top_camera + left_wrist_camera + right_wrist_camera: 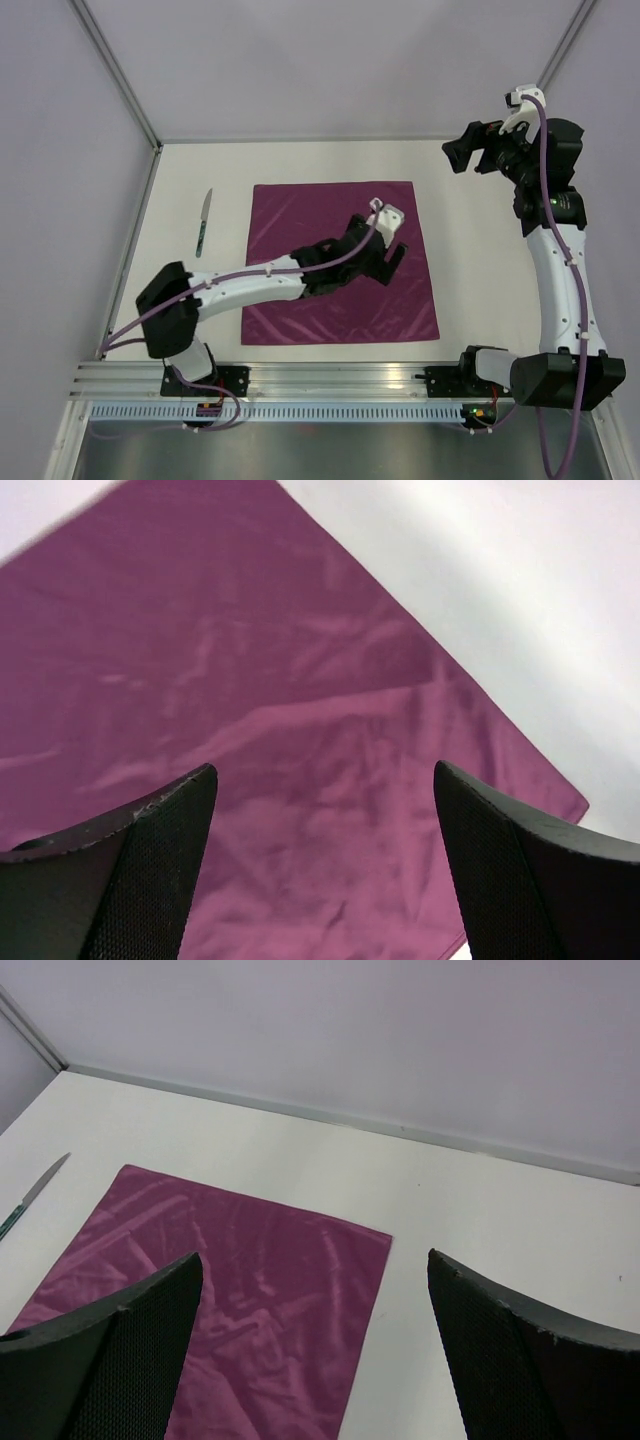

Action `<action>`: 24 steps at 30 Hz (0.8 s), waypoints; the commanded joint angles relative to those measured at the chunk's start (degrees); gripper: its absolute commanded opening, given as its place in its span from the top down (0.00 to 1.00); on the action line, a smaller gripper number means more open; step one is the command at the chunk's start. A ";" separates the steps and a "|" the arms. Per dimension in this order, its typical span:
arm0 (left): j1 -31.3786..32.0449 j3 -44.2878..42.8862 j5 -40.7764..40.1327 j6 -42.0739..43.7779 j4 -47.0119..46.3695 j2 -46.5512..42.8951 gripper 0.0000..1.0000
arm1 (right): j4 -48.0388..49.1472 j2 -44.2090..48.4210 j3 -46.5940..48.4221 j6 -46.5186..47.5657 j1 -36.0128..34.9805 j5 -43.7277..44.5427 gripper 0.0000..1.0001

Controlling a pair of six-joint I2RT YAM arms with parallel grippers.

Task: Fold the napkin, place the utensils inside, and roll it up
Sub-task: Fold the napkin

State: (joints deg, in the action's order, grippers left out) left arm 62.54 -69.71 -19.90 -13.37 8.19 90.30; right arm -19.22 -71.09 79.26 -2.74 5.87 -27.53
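Note:
The napkin (300,215) lies flat and unfolded on the white table, a dark magenta square with light creases. One utensil shows: a knife (204,220) with a greenish handle, on the table left of the napkin. My left gripper (388,262) hangs over the napkin's right half, open, with nothing between its fingers. In the left wrist view the napkin (250,660) fills the space under the left gripper (325,770). My right gripper (456,160) is raised at the far right, open and empty. The right wrist view looks past the right gripper (313,1255) at the napkin (230,1250) and knife (30,1195).
White table (480,260) with pale walls on the left, back and right. Bare table surface lies right of the napkin. The arm bases sit on a metal rail (330,378) at the near edge.

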 commanded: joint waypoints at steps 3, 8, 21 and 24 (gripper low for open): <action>7.85 -7.09 -3.30 2.11 -6.87 12.16 0.14 | -3.10 1.74 1.33 -1.56 0.20 0.81 0.04; 14.70 -12.55 -3.66 2.91 -6.78 20.78 0.27 | -3.10 0.78 0.89 -2.35 0.20 0.55 0.05; 21.30 -18.44 1.53 0.89 -7.13 32.21 0.47 | -1.87 -0.19 -1.74 -2.09 0.20 0.64 0.07; 22.01 -19.67 1.62 0.97 -7.13 34.06 0.49 | -1.87 -0.19 -2.18 -2.00 0.20 0.46 0.07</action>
State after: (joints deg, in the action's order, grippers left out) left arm 83.77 -86.21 -19.35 -12.97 3.66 123.02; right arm -21.45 -71.31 77.65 -3.44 5.85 -27.29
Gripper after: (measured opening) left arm 0.517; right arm 0.935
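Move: The napkin's near right corner, where I'm heading, lies roughly 17 cm back towards my base and 12 cm to the right of my left hand, some 18 cm below. At the same depth, the napkin's far right corner is about 26 cm ahead and 12 cm right; its near left corner is about 17 cm back and 31 cm left. From my right hand the near right corner is some 31 cm back, 5 cm left and 37 cm below. My left hand sweeps down off the middle of the napkin's right half towards its near right corner, travelling about 15 cm each back, right and down, fast at first and then slower. On the way it swings clockwise some 20 degrees and narrows its wide-open fingers to about half, still empty and just short of the corner. My right hand merely sinks about 2 cm. ##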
